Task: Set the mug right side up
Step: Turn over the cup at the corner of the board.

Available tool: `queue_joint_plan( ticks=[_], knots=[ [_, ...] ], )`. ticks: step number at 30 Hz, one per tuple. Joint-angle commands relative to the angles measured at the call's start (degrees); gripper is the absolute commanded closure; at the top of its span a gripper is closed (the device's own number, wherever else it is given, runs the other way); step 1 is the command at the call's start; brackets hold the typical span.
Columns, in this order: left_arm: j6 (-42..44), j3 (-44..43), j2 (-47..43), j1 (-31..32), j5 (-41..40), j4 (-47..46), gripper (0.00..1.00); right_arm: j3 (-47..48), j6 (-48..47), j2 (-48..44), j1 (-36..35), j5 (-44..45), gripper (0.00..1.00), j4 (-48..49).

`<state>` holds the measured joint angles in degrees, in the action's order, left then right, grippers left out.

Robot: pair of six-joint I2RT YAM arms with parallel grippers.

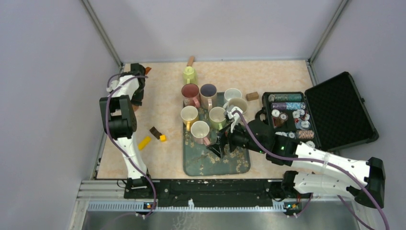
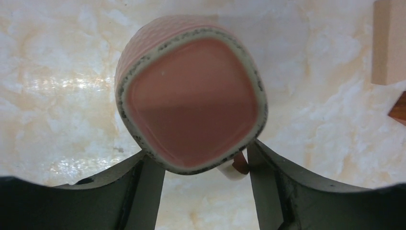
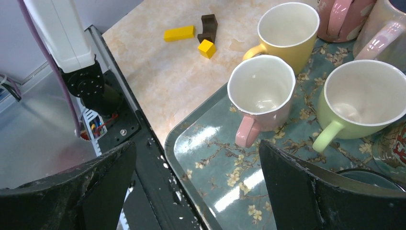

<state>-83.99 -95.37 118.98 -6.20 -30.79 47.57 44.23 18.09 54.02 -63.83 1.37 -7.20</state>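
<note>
The mug [image 2: 191, 96], pink with a speckled cream rim round its base, stands upside down on the marble table, its flat bottom facing the left wrist camera. My left gripper [image 2: 198, 158] is over it at the table's back left [image 1: 136, 93]; the fingers are still closing and do not grip it yet. In the top view the arm hides the mug. My right gripper [image 1: 221, 143] hangs open over the middle of the floral tray [image 3: 225, 177], with nothing between its fingers [image 3: 297, 191].
The tray [image 1: 215, 165] carries several upright mugs, among them a pink one [image 3: 261, 93] and a green one [image 3: 364, 100]. A yellow-green mug [image 1: 190, 74] stands behind it. Yellow and brown blocks [image 1: 153, 136] lie left of the tray. An open black case [image 1: 316, 115] sits on the right. A wooden block [image 2: 390, 40] lies near the mug.
</note>
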Motion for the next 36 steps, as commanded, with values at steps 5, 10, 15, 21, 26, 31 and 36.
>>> queue_joint_plan(
  ticks=[5, 10, 15, 21, 26, 31, 36],
  knots=[
    [0.14, 3.83, -5.88, -0.53, -1.24, 1.77, 0.40, -0.76, 0.72, 0.31, 0.64, -1.85, 0.01, 2.89],
    [0.66, 6.46, -7.75, -0.50, -1.21, 1.80, 0.45, -1.82, 2.19, -0.19, 0.59, -2.68, 0.01, 3.59],
    [2.49, 10.05, -9.11, -0.57, -1.12, -1.47, 0.50, -2.62, 3.26, -0.57, 0.60, -2.48, 0.01, 3.78],
    [4.01, 9.44, -7.69, -0.71, -0.65, -2.09, 0.57, -2.74, 3.22, -1.27, 0.58, -1.63, 0.01, 2.98],
    [4.68, 8.27, -6.35, -0.92, 0.12, -2.23, 0.59, -2.87, 3.01, -1.37, 0.64, -1.63, 0.01, 2.72],
    [5.83, 7.57, -5.72, -1.11, 0.83, -3.00, 0.61, -2.83, 2.75, -1.46, 0.64, -1.63, 0.01, 2.54],
    [5.94, 7.34, -4.99, -1.28, 1.64, -2.62, 0.62, -2.74, 2.75, -1.37, 0.71, -1.63, 0.01, 2.74]
  ],
)
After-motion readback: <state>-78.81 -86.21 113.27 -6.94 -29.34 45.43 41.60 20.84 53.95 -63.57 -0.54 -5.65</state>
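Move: The upturned terracotta mug stands just to the left hand's left: its middle is about 6 cm left and 1 cm back, roughly level, with its handle already between the open fingers. A pale wood block lies some 12 cm ahead of this hand and 2 cm left, and a brown wedge about 16 cm ahead and 6 cm right, both some 5 cm lower. From the right hand the mug is about 28 cm ahead, 47 cm left and 17 cm below. Closing around the upturned mug's handle, the left fingers narrow from about two thirds open to under half, seeming to pinch it by the end. Meanwhile the hand draws back towards the base by roughly 4 cm, the forward finger dragging the handle along, then all but stops while the fingers finish closing. ##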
